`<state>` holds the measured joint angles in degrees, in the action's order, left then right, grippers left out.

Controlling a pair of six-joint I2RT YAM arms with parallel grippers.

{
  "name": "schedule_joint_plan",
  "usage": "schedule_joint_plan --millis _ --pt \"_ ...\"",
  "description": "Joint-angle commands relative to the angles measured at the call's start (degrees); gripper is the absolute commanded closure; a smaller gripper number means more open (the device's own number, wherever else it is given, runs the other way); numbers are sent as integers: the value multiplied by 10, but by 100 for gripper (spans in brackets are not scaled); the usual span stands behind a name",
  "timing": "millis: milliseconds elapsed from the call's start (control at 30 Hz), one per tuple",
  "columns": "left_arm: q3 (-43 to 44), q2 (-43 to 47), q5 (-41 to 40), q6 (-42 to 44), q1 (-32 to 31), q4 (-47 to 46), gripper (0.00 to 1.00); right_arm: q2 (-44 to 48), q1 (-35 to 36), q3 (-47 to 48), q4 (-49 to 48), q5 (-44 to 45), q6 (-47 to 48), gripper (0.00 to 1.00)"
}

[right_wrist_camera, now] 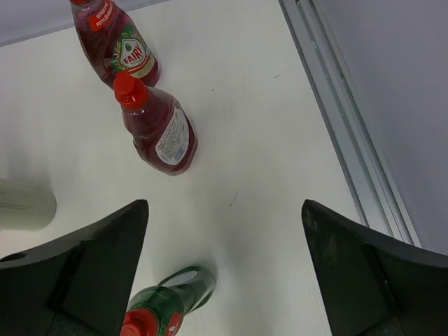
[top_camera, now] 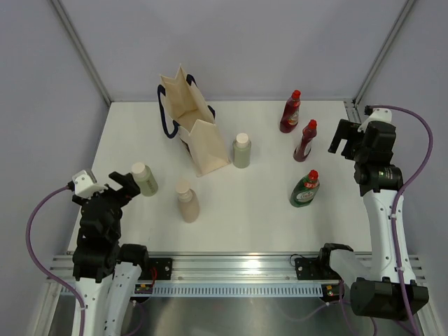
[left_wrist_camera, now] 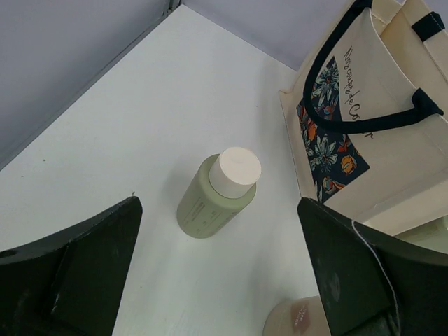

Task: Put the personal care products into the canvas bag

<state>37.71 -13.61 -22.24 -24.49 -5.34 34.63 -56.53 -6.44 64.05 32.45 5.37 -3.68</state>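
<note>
The canvas bag (top_camera: 194, 129) stands open at the back left of the table; its floral print and navy handles fill the right of the left wrist view (left_wrist_camera: 371, 133). Three personal care products stand upright. One sage-green bottle (top_camera: 145, 179) is just right of my left gripper (top_camera: 124, 185). It shows ahead of the open fingers (left_wrist_camera: 84, 266), apart from them (left_wrist_camera: 213, 199). The pinkish-beige bottle (top_camera: 187, 200) stands nearer the front (left_wrist_camera: 297, 318). The other sage-green bottle (top_camera: 241, 150) is right of the bag. My right gripper (top_camera: 344, 143) hangs open and empty at the right side (right_wrist_camera: 224, 210).
Two red dish-soap bottles (top_camera: 290, 112) (top_camera: 305, 141) and a green one (top_camera: 305, 189) stand at the right, below my right gripper (right_wrist_camera: 157, 126) (right_wrist_camera: 164, 304). An aluminium rail (right_wrist_camera: 350, 140) runs along the table's right edge. Grey walls close in the back and sides.
</note>
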Motion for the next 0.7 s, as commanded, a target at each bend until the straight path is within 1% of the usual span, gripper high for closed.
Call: schedule_joint_plan --millis 0,67,100,133,167,200,333,367,433,467,533,667 --pt "6 -7 22 -24 1 8 1 13 1 19 -17 -61 65 1" --pt "6 -9 36 -35 1 19 1 21 1 26 -3 -159 145 1" --pt "6 -11 38 -48 1 35 1 26 2 31 42 -291 251 1" --pt "10 -16 39 -56 1 44 1 26 2 48 79 -360 306 0" --pt "11 -19 39 -74 1 53 1 20 2 57 114 -451 359 0" --pt "13 -25 40 -81 1 61 1 19 2 63 164 -481 418 1" --pt "24 -61 62 -97 1 86 1 5 2 49 183 -569 434 1" --pt "25 -81 75 -92 1 85 1 -9 2 45 182 -592 429 1" --pt "31 -107 77 -86 1 93 1 -27 2 43 181 -613 411 1" --pt "42 -141 70 -79 1 100 1 -44 2 45 187 -627 409 1" --pt "54 -177 48 -92 -2 126 1 -57 2 49 191 -634 409 0" --pt "69 -256 32 -83 -7 124 1 -61 2 36 170 -630 402 1"
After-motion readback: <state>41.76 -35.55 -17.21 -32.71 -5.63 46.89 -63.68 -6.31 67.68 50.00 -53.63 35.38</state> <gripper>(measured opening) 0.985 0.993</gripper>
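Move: The white-capped green bottle for the left hand stands about 10 cm ahead of it, 7 cm right and 16 cm below; the beige pump bottle is level ahead and 21 cm right. The right hand's apparent goal, the middle green bottle, lies some 6 cm ahead, 32 cm left and 19 cm below; the bag stands about 15 cm left of that bottle and 4 cm farther out. The green dish soap is 10 cm back and 8 cm left of the right hand, the nearer red bottle 8 cm ahead and 8 cm left. Leftward and somewhat back, the right hand sweeps about 15 cm, high over the table, swinging nearly 70 degrees counter-clockwise to point at the middle green bottle and starting to sink at the end. The left hand meanwhile drops roughly 8 cm towards its green bottle, drifting slightly right and tipping its fingers down; both grippers stay wide open, touching nothing. ##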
